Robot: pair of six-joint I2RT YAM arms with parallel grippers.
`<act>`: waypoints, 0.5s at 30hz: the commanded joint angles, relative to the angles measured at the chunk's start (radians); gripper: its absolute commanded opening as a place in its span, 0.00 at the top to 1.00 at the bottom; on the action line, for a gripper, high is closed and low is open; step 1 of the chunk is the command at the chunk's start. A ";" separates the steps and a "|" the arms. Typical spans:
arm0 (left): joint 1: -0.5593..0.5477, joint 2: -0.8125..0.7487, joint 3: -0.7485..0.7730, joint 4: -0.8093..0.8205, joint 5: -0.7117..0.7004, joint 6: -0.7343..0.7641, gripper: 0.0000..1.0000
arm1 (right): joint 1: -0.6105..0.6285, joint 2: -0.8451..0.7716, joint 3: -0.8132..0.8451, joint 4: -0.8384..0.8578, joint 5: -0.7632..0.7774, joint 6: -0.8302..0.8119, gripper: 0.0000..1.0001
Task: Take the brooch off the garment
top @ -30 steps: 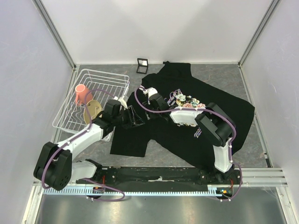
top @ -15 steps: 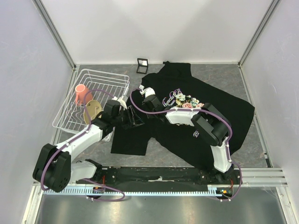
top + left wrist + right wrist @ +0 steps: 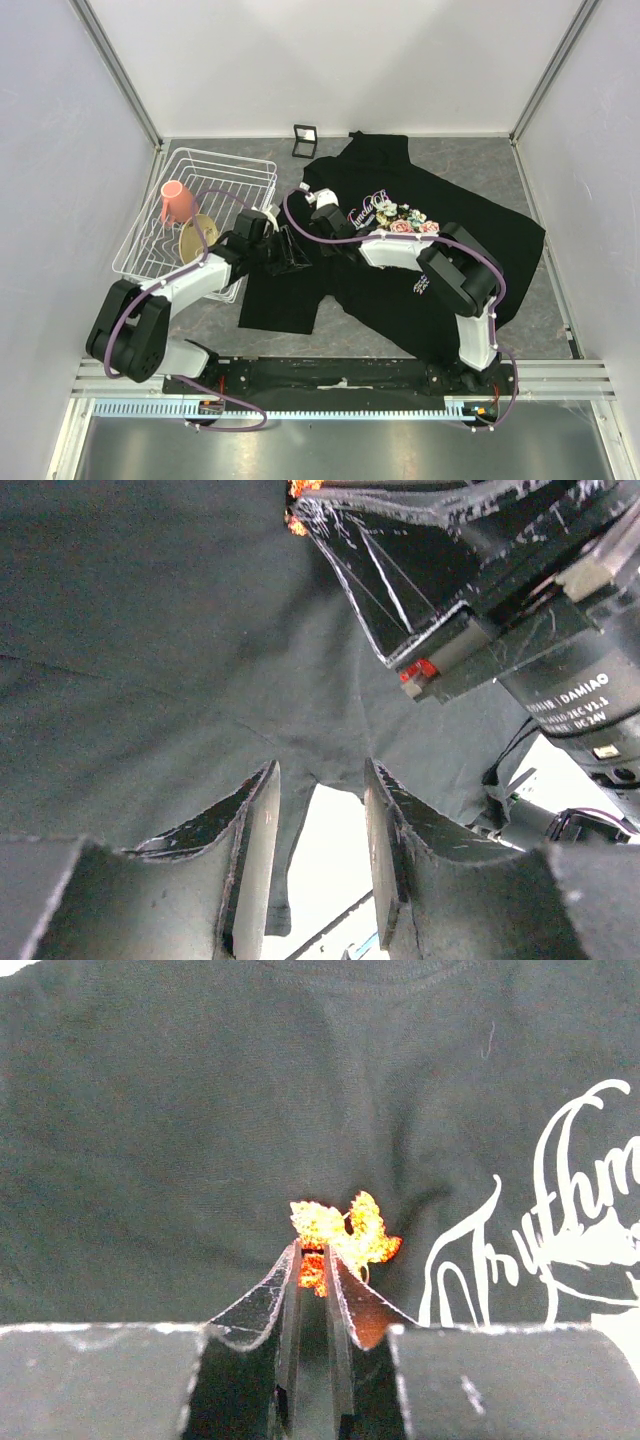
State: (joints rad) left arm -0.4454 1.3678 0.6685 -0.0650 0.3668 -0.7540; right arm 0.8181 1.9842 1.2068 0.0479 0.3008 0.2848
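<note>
The garment (image 3: 480, 240) is a black T-shirt with a rose print, spread on the grey table. It fills the right wrist view (image 3: 150, 1110) and the left wrist view (image 3: 150, 630). The brooch (image 3: 345, 1230) is a small red-orange leaf on the cloth left of the white lettering. My right gripper (image 3: 313, 1255) is shut on its lower edge. The brooch also shows at the right gripper's tip in the left wrist view (image 3: 296, 490). In the top view my right gripper (image 3: 318, 228) hides it. My left gripper (image 3: 318, 780) is open, its fingertips above the cloth, and sits just left of the right one (image 3: 290, 250).
A white wire dish rack (image 3: 200, 170) stands at the left, holding a pink cup (image 3: 175, 202) and a tan dish (image 3: 197, 240). A small black square frame (image 3: 305, 140) stands at the back wall. Side walls close in on both sides.
My right gripper has barely moved and sits beside the shirt's lettering. My left arm's wrist has moved a little right and back; its gripper stays at the shirt's left side.
</note>
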 commanded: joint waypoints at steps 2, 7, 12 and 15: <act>-0.003 0.014 0.039 0.051 -0.005 0.025 0.54 | -0.005 -0.071 -0.007 -0.105 0.032 0.048 0.79; -0.001 0.027 0.025 0.035 -0.022 0.035 0.55 | -0.008 -0.013 0.115 -0.218 0.076 0.123 0.69; -0.001 -0.006 -0.032 0.062 -0.063 0.004 0.56 | 0.004 0.054 0.230 -0.298 0.078 0.160 0.49; -0.003 -0.006 -0.047 0.086 -0.077 -0.008 0.56 | 0.021 0.064 0.246 -0.301 0.104 0.156 0.45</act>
State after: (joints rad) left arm -0.4450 1.3819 0.6449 -0.0425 0.3370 -0.7547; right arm 0.8165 2.0281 1.4040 -0.2062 0.3618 0.4133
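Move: The brooch is at the right hand's nearly shut fingertips, no more than about 1 cm ahead and 1 cm down. The white lettering lies some 8 cm to the right of the brooch and 5 cm farther out. The flower print is about 18 cm to its right and 2 cm farther out, and the white tag roughly 14 cm beyond it and 4 cm left. From the left hand the brooch lies about 9 cm ahead, 5 cm right and 5 cm below. Still pinching the brooch, the right hand first tugs it about 1.5 cm to the right and a little back. The fingers then spread to roughly half open and let go, while the hand swings back forward and left and rises about 1.5 cm over the brooch, the wrist turning slightly clockwise. ##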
